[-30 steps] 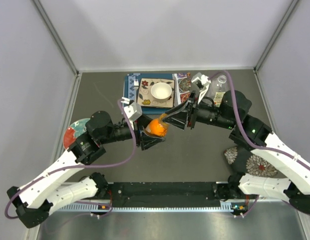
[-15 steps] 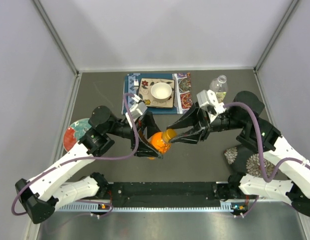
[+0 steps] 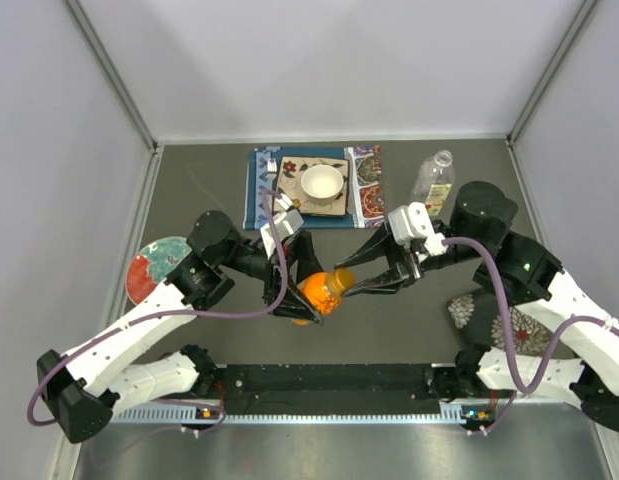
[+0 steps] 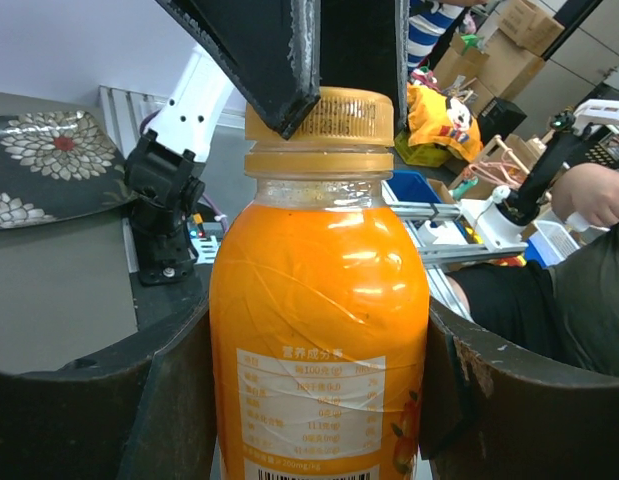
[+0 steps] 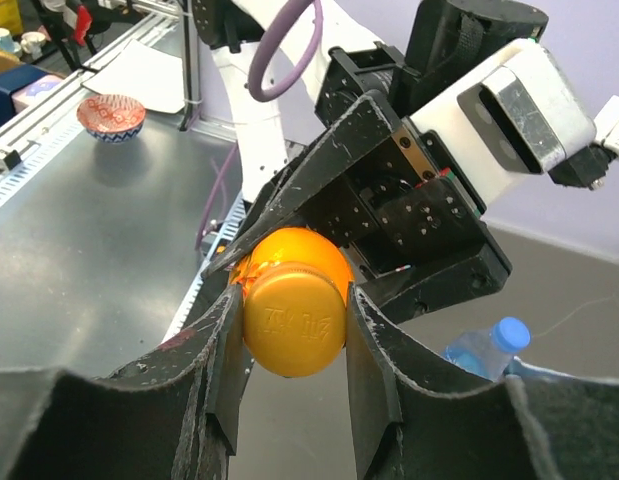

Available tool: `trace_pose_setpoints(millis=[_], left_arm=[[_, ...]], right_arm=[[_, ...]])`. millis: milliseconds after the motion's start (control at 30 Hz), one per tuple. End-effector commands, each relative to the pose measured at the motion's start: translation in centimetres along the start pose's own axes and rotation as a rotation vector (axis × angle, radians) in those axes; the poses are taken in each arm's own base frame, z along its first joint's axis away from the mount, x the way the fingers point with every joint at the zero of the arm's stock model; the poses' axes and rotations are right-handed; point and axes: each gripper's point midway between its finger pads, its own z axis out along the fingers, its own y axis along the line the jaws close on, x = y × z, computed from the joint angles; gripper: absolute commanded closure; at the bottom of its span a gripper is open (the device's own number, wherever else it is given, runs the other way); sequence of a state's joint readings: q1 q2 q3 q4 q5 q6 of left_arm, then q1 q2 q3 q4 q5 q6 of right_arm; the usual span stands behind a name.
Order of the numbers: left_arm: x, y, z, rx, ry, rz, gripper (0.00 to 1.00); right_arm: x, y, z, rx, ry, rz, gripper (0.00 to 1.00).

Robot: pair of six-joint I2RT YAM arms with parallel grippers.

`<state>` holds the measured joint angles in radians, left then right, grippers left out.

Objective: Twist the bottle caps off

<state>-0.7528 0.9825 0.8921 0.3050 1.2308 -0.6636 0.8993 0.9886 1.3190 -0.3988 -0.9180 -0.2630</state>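
An orange juice bottle (image 3: pixel 315 294) (image 4: pixel 319 330) is held off the table between the two arms, tilted with its neck toward the right. My left gripper (image 3: pixel 301 292) (image 4: pixel 319 400) is shut on its body, a finger pressing each side. The orange bottle cap (image 3: pixel 341 279) (image 5: pixel 294 325) (image 4: pixel 324 120) sits on the neck, and my right gripper (image 3: pixel 349 282) (image 5: pixel 294 335) is shut on it, both fingers against its sides. A clear bottle (image 3: pixel 433 182) with a pale cap (image 3: pixel 443 157) stands at the back right. A blue cap (image 5: pixel 511 332) on another clear bottle shows in the right wrist view.
A white bowl (image 3: pixel 322 183) rests on patterned mats (image 3: pixel 363 190) at the back centre. A red and teal plate (image 3: pixel 154 265) lies at the left edge. A dark floral plate (image 3: pixel 494 320) lies at the right, under my right arm.
Both arms carried the orange bottle toward the near edge and slightly right. The right arm swung round, still gripping the cap. Both grips stayed as they were.
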Motion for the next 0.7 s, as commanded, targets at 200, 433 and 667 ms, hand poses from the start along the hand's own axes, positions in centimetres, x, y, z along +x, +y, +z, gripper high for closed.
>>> trace_pose_setpoints(millis=[200,433,667], left_arm=[[-3.9,1.5,-0.9,-0.209,-0.086,0.292,0.7],[-4.2,2.8,-1.3,-0.292,-0.093,0.309,0.69],[-5.5,6.9,-3.0,-0.627,-0.135,0.357,0.68]], right_arm=[[0.8,-1.8,-1.6,0.213,0.101,0.158,0.34],[-4.2,-4.4,-3.1,0.399,-0.027,0.142,0.19],[-7.5,-10.3,-6.2,0.801,-0.255,0.454,0.11]])
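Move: The orange bottle's cap is already pinched between the right fingers, right at that hand's point; from the left hand, which grips the bottle's body, it lies about 3 cm ahead, 5 cm right and 4 cm up. From the right hand, the blue-capped bottle stands some 16 cm ahead, 16 cm left and 26 cm below. The big uncapped bottle is roughly 33 cm ahead, 25 cm right and 25 cm below. The orange cap is let go by the right gripper, which opens wide while moving forward about 6 cm, dipping slightly, then rising past its starting height to pull up off the cap, and turning some 30 degrees clockwise. The left hand keeps its grip on the bottle, swinging it forward a similar distance, counter-clockwise and fingers slightly up. ##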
